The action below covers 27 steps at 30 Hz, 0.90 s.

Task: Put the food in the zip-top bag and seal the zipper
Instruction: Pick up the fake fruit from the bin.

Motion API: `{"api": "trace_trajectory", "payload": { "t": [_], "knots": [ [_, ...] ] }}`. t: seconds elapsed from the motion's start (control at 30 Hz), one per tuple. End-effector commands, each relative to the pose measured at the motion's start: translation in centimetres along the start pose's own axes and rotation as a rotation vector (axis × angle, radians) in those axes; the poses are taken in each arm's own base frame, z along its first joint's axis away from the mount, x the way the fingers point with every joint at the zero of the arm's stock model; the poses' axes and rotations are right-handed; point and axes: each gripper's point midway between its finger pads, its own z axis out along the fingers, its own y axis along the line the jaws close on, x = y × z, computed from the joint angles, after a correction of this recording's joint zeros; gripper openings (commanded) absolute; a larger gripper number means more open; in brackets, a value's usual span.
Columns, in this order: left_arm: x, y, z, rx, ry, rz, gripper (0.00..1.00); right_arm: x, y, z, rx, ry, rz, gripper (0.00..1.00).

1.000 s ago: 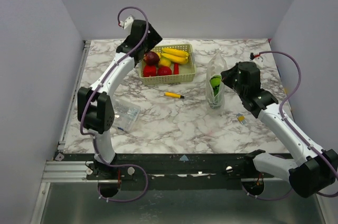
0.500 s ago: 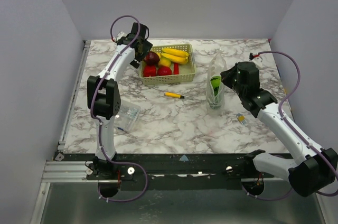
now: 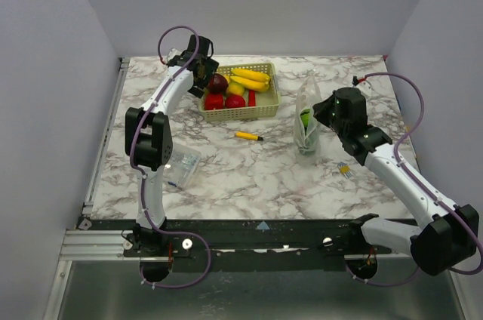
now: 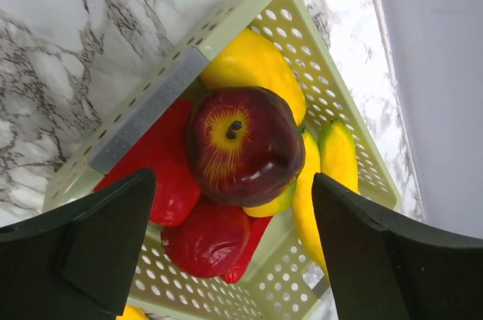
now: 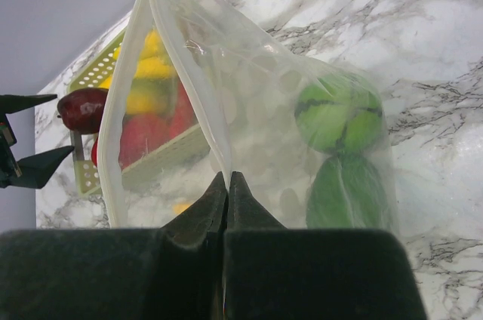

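Observation:
The food lies mostly in a yellow-green mesh basket [image 3: 240,114]: a dark-red apple [image 4: 243,146] on top, red round ones [image 4: 207,241], a lemon [image 4: 253,67] and bananas [image 3: 251,78]. My left gripper [image 4: 230,207] hangs open just above the apple [image 3: 217,82], one finger on each side, touching nothing. The zip-top bag [image 5: 264,93] stands upright to the right of the basket with two green pieces [image 5: 337,112] inside. My right gripper [image 5: 228,180] is shut on one lip of the bag's mouth, on the zipper strip [image 5: 187,71]; the mouth gapes toward the basket.
A thin yellow-and-black stick [image 3: 248,136] lies in front of the basket. A flat clear packet [image 3: 179,163] sits by the left arm. A small yellow item [image 3: 344,170] lies under the right arm. Grey walls close in the table on three sides.
The left arm has folded in and brought its open gripper down over the basket's left end. The right gripper kept its hold on the bag, which shifted only slightly.

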Motion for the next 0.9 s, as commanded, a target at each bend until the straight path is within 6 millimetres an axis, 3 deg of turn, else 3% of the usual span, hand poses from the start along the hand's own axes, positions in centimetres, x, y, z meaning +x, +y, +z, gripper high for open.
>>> {"api": "trace_trajectory", "payload": {
  "t": [0.0, 0.5, 0.6, 0.7, 0.87],
  "knots": [
    [1.5, -1.2, 1.1, 0.057, 0.063, -0.060, 0.84, 0.2, 0.0, 0.3, -0.005, 0.000, 0.013, 0.00],
    [2.0, -0.8, 4.0, 0.019, 0.048, -0.102, 0.76, 0.5, -0.1, 0.8, 0.004, 0.012, 0.005, 0.01],
    [1.6, -0.8, 3.9, 0.018, 0.028, -0.087, 0.68, 0.3, -0.1, 0.7, 0.007, 0.006, 0.001, 0.01],
    [1.0, -1.1, 3.3, 0.041, 0.005, -0.055, 0.52, 0.0, 0.0, 0.6, 0.008, 0.001, -0.008, 0.01],
    [0.1, -2.1, 0.5, 0.093, -0.019, 0.030, 0.40, -1.1, -0.2, 0.5, 0.031, -0.026, -0.076, 0.01]
  ]
}}
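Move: The left hand is open over the bin's left end, with the dark red fruit about 3 cm ahead, 2 to the right and 4 below. From the hand, the red pepper lies about 3 back, 2 right and 8 down; the round red fruit some 3 back and 8 right; the yellow fruit in the far corner roughly 7 ahead and 3 right, both also about 8 down. For the right hand, the dark red fruit is some 17 cm ahead, 30 left and 12 below. Forward and a little to the right first, then mostly down, the left hand eases about 4 cm in all onto the dark red fruit, its open fingers straddling it. They close as it settles, about a quarter of their range, until the two tips pinch the fruit from opposite sides; the wrist barely turns. ##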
